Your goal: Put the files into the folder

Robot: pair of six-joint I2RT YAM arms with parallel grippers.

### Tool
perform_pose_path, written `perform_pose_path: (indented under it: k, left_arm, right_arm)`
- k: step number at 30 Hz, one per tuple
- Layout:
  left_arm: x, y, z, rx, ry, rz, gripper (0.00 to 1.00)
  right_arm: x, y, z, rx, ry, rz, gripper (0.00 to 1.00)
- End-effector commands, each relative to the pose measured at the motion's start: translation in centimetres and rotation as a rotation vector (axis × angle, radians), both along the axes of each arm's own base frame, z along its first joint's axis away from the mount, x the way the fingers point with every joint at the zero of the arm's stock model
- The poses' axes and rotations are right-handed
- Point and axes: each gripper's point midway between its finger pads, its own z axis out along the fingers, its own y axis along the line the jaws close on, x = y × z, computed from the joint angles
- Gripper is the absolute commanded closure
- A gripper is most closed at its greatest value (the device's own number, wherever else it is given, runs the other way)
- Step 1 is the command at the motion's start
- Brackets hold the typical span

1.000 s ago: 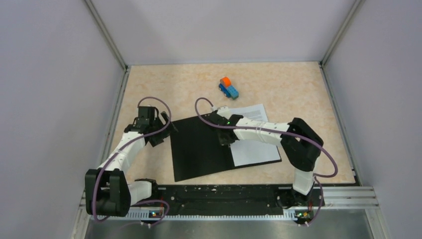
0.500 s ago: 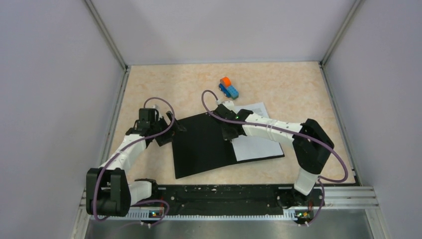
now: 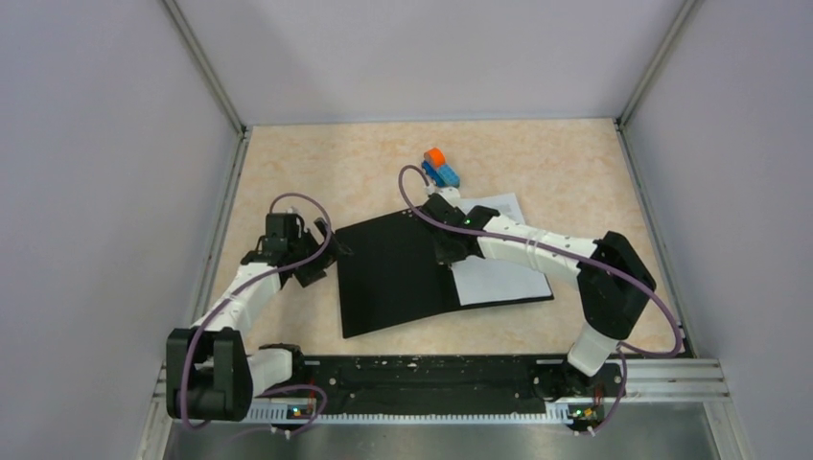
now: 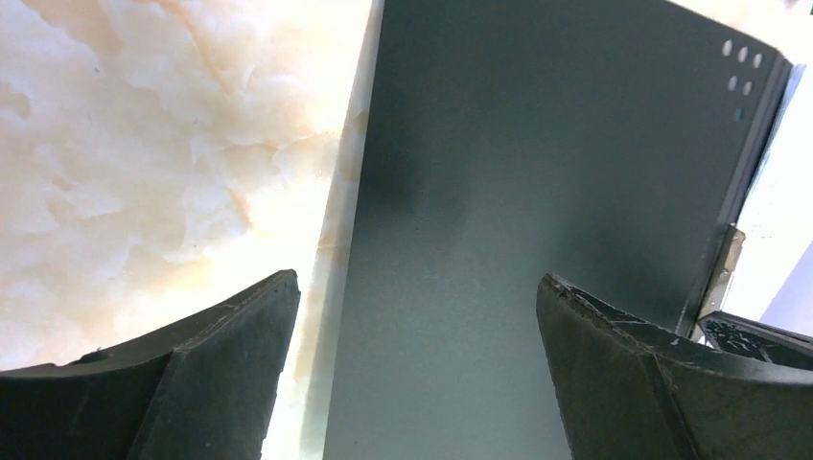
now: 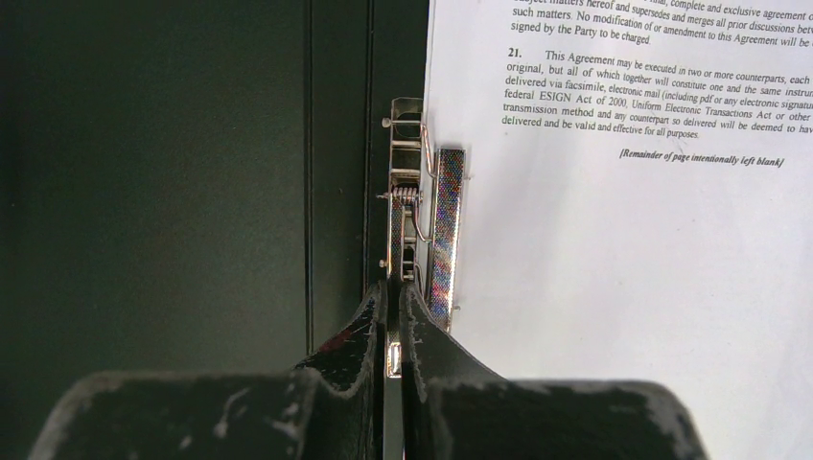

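The folder lies open on the table, black inside up. The files, white printed sheets, rest on its right half. My right gripper is over the spine and is shut on the upright lever of the metal clip, beside the files and the black folder. At the folder's left edge my left gripper is open. From its wrist, the left gripper straddles the folder's left edge with nothing between its fingers.
A small blue-and-orange toy truck stands on the table just beyond the folder's far edge. The marbled tabletop is ringed by grey walls. A black rail carrying both arm bases runs along the near edge.
The right gripper, gripping the clip, has risen and moved right and away, dragging the folder and files with it. The left gripper has opened a little wider near the folder's left edge.
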Motion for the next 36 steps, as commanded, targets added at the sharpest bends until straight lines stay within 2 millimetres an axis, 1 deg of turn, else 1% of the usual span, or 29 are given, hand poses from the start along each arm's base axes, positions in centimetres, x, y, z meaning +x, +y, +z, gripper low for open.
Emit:
perform_pose_path:
  k: [1, 4, 12, 16, 18, 19, 21, 24, 26, 28, 32, 36]
  left_arm:
    - [-0.1, -1.0, -1.1, -0.076, 0.011, 0.004, 0.02]
    - [-0.1, -1.6, -1.4, -0.119, 0.007, -0.001, 0.02]
    - [0.7, -3.8, 0.3, -0.266, -0.057, -0.047, 0.02]
    - [0.9, -4.6, 2.3, -0.33, -0.102, -0.064, 0.02]
    - [1.0, -4.6, 3.5, -0.331, -0.125, -0.062, 0.02]
    - [1.2, -4.5, 4.5, -0.327, -0.147, -0.063, 0.02]
    - [1.3, -4.2, 5.9, -0.312, -0.175, -0.057, 0.02]
    - [1.5, -4.0, 8.3, -0.288, -0.227, -0.067, 0.02]
    - [1.6, -4.0, 9.6, -0.277, -0.257, -0.084, 0.02]
    - [1.7, -4.0, 10.4, -0.266, -0.266, -0.102, 0.02]
    - [2.1, -3.3, 11.6, -0.202, -0.272, -0.102, 0.02]
    - [2.7, -2.9, 14.3, -0.158, -0.326, -0.126, 0.02]
  right_arm:
    - [1.0, 0.3, 3.6, 0.075, -0.085, -0.005, 1.0]
    - [0.9, 0.1, 3.9, 0.072, -0.089, -0.005, 1.0]
    - [0.9, -0.2, 3.9, 0.073, -0.087, -0.01, 1.0]
    - [1.0, -0.5, 3.8, 0.073, -0.088, -0.021, 1.0]
    - [1.0, -0.6, 3.4, 0.078, -0.082, -0.023, 1.0]
    - [0.9, -0.6, 3.2, 0.081, -0.078, -0.022, 1.0]
    - [0.6, -0.1, 2.3, 0.1, -0.058, -0.013, 1.0]
    - [-0.1, 0.9, 0.3, 0.14, -0.009, 0.0, 1.0]
    - [-0.4, 2.2, -0.5, 0.18, 0.002, 0.009, 1.0]
    - [-0.6, 3.5, -0.9, 0.211, 0.01, 0.019, 1.0]
    - [-1.1, 7.4, -1.6, 0.306, 0.03, 0.052, 1.0]
    - [-1.4, 11.3, -2.1, 0.383, 0.05, 0.084, 1.0]
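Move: The left edge of the folder's cover lies almost level with the open left hand, about 1 cm left and 3 cm below. The clip is some 26 cm to the left hand's right, level with it, and the files' middle about 38 cm right and 2 cm ahead. From the right hand, still shut on the clip, that edge lies about 25 cm left, the files' middle 12 cm right and 3 cm ahead. Left hand dips, hooks its left finger under the cover, rises 11 cm; right, gripping the clip, shifts left, lower. ##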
